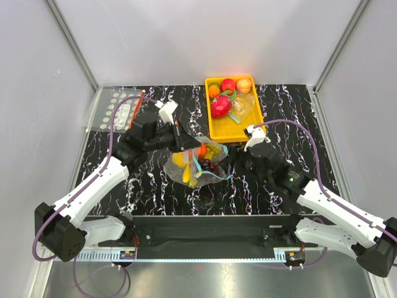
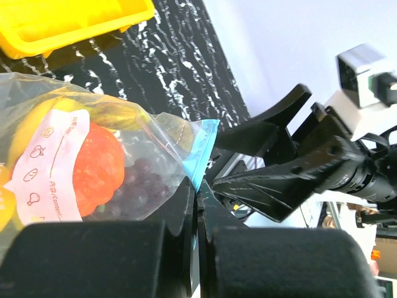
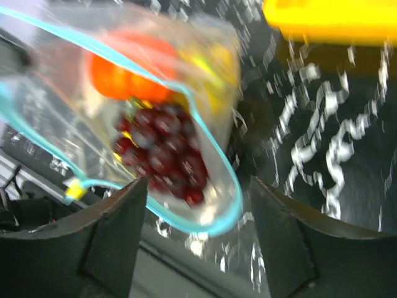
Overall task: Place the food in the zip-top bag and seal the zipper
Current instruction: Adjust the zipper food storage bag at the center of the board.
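The zip-top bag [image 1: 200,162] lies mid-table, its mouth gaping toward my right arm. Inside it is the food: an orange-red fruit [image 2: 96,167], dark grapes [image 3: 164,155] and yellow bananas [image 1: 184,166]. My left gripper [image 2: 198,197] is shut on the bag's corner, pinching the teal-blue zipper [image 2: 203,149]. In the top view this gripper [image 1: 188,146] sits at the bag's back edge, near the middle. My right gripper [image 3: 197,186] is open, and the curved zipper [image 3: 223,208] at the mouth's end lies between its fingers without touching them. In the top view the right gripper [image 1: 239,162] is just right of the bag.
A yellow tray [image 1: 217,129] behind the bag holds several more toy fruits and a clear wrapper. A white-dotted bag with a red strip [image 1: 121,112] lies at the back left. Metal frame posts and white walls border the black marbled table.
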### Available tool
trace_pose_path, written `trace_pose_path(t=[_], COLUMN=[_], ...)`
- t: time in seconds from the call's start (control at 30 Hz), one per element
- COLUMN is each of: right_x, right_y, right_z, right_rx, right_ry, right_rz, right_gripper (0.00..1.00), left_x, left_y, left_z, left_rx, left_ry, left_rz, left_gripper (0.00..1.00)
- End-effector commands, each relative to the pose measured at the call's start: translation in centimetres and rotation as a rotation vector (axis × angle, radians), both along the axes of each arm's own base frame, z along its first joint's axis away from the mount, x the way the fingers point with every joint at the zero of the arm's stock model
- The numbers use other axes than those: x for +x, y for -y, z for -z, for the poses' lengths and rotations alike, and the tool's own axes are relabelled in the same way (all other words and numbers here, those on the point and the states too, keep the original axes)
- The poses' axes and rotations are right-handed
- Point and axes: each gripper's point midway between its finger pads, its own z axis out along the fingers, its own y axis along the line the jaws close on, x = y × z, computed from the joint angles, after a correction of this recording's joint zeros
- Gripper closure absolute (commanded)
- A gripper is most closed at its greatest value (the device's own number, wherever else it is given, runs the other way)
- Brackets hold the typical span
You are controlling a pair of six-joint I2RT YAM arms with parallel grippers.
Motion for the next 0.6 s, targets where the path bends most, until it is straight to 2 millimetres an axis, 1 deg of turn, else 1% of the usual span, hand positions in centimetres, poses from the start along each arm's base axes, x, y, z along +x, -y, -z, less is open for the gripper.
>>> trace_pose_path(t=[0.0,0.1,0.13,0.17,0.23,0.3,0.33,0.4,0.43,0.47,0.53,0.57], right_x=[-1.2,-2.0,-2.0,-2.0,-1.8,-1.5,-1.1,-0.8,-0.5,-0.2,0.2,0.3], right_y=[1.7,1.9,1.7,1.6,1.4,1.2,0.9,0.6,0.2,0.1,-0.3,-0.5], right_z=[1.6,3.1,3.3,3.4,4.1,4.9,4.9,6.0,5.9,6.6,7.0,7.3], right_rx=[-0.033,-0.012,0.001,0.014,0.026,0.022,0.037,0.034,0.052,0.036,0.030,0.025], right_ry=[-0.138,-0.211,-0.216,-0.226,-0.237,-0.241,-0.232,-0.241,-0.237,-0.249,-0.259,-0.268], right_rz=[0.096,0.121,0.125,0.133,0.148,0.162,0.161,0.175,0.178,0.186,0.196,0.196], right_gripper=[0.28,0.33,0.36,0.37,0.41,0.43,0.45,0.51,0.51,0.53,0.55,0.60], left_x=[0.5,0.6,0.7,0.6,0.6,0.6,0.6,0.6,0.6,0.7,0.6,0.6], left_y=[-0.4,-0.5,-0.4,-0.3,-0.2,-0.1,-0.1,-0.2,-0.2,-0.2,-0.2,-0.2], left_z=[-2.4,-2.2,-2.3,-2.4,-2.5,-2.5,-2.5,-2.4,-2.4,-2.5,-2.5,-2.3], left_rx=[-0.029,-0.023,-0.029,-0.037,-0.047,-0.047,-0.046,-0.044,-0.043,-0.044,-0.044,-0.041], left_ry=[0.096,0.100,0.105,0.101,0.105,0.101,0.101,0.101,0.100,0.104,0.104,0.101], left_rz=[-0.027,-0.038,-0.039,-0.035,-0.032,-0.028,-0.026,-0.029,-0.030,-0.031,-0.030,-0.030], left_gripper=[1.00,1.00,1.00,1.00,1.00,1.00,1.00,1.00,1.00,1.00,1.00,1.00])
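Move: The free right corner of the bag's zipper lies about 9 cm below the right hand, some 2 cm back and 1 cm left. Inside the bag, the grapes are roughly 3 cm ahead and 9 cm left, the orange fruit 8 cm ahead and 12 cm left; the yellow box is straight ahead about 22 cm. From the left hand, already pinching the zipper's other end, that corner is some 5 cm back, 11 cm right and 12 cm down. The right hand sinks about 8 cm to the zipper's free corner, tipping down, fingers closing partway around the rim. ##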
